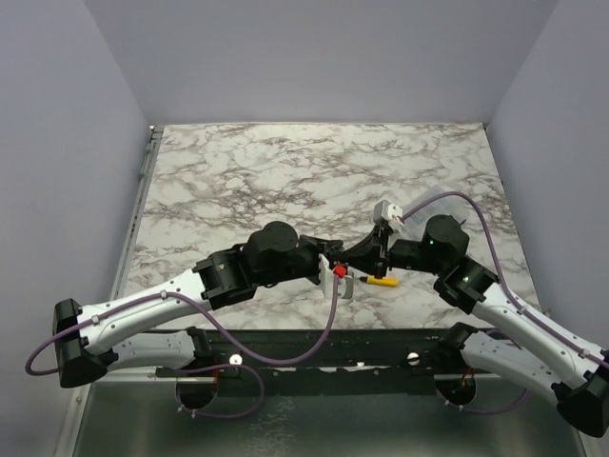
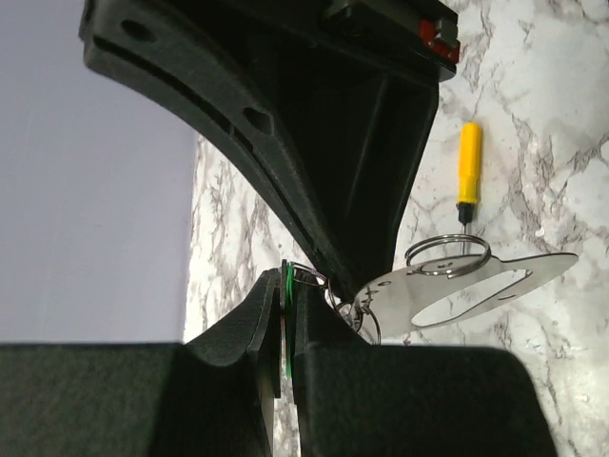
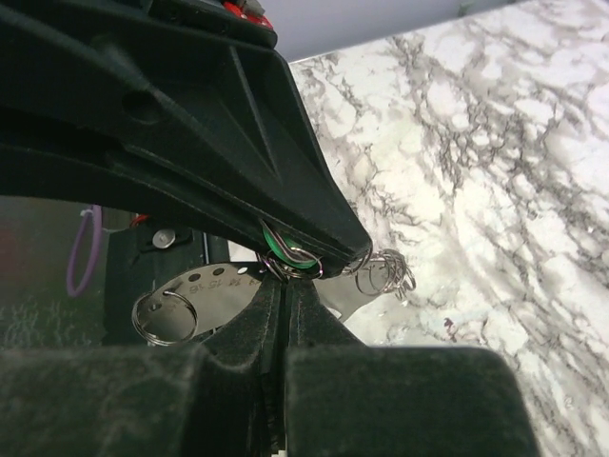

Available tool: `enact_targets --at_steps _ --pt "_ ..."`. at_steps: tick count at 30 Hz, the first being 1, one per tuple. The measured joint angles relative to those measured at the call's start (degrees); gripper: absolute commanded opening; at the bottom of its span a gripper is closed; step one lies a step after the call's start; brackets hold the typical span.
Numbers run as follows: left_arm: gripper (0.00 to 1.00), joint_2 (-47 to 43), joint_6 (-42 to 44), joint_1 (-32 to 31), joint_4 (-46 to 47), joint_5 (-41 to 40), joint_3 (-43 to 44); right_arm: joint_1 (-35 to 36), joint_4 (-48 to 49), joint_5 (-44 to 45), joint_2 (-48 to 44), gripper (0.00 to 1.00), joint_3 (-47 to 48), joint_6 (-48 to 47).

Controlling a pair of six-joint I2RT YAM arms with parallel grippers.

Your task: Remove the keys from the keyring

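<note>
The green-headed key stands edge-on between the jaws of my left gripper, which is shut on it. The keyring, a flat silvery plate with thin wire rings, hangs just right of it over the marble. My right gripper is shut, its tips pinching a thin ring right below the key's green head. More rings bunch to the right. In the top view the left gripper and the right gripper meet tip to tip over the table; the key is hidden there.
A small yellow-handled screwdriver lies on the marble table just right of the grippers, and the screwdriver also shows beyond the keyring. Grey walls close in the table on three sides.
</note>
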Motion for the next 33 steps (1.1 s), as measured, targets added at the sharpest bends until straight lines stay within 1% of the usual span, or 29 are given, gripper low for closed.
enact_targets --at_steps 4,7,9,14,17,19,24,26,27,33 --pt "0.01 1.55 3.28 0.07 -2.45 -0.09 0.85 -0.24 -1.95 0.04 1.16 0.01 0.31 1.79" --pt "0.06 3.48 4.83 0.07 -6.01 -1.03 3.34 -0.57 -1.62 0.17 1.84 0.01 0.04 4.37" --pt "0.11 4.72 5.05 0.07 -8.48 -1.46 5.42 -0.81 0.57 0.42 1.84 0.01 -1.09 6.54" --pt "0.41 7.50 6.32 0.13 -17.55 -2.34 11.91 -0.92 10.21 -0.13 3.85 0.01 -4.39 11.78" --pt "0.51 9.07 6.97 0.28 -21.79 -3.45 16.00 -0.68 14.91 -1.31 6.19 0.01 -5.07 13.97" --pt "0.53 10.54 6.93 0.50 -25.11 -4.57 19.78 -0.59 18.12 -1.81 7.32 0.01 -5.40 14.99" --pt "0.58 12.15 4.59 0.55 -28.94 -5.05 25.49 -0.55 28.41 -1.81 8.61 0.01 -7.69 17.29" --pt "0.68 13.14 3.32 0.46 -30.36 -4.46 28.59 -0.52 31.28 -1.53 9.38 0.01 -8.28 17.81" --pt "0.70 13.81 2.82 0.20 -30.42 -3.85 30.23 -0.48 32.46 -1.16 9.90 0.01 -8.41 18.03" --pt "0.71 18.56 -0.13 -0.59 -32.96 -3.32 38.95 -0.50 37.55 0.52 10.73 0.01 -9.49 18.43"
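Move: The green tag is already pinched between my left fingertips. It lies about 2 cm to the left of my right fingertips and a centimetre above them, level front to back; those fingers are shut on the rings beside it. From my left hand, the metal plate hangs some 3 cm back, 2 cm right and 2 cm below. The yellow screwdriver is on the table, roughly level, about 14 cm right and 23 cm down. I hand the green tag over: both my hands sink together about 1.5 cm, my left fingertips tipping some 15 degrees further down, then my left fingers open wide, let go of the tag and rise about 8 cm from that low point. My right hand keeps its shut grip on the rings, shifting about 2.5 cm left and 2 cm forward while its fingertips tilt up. ##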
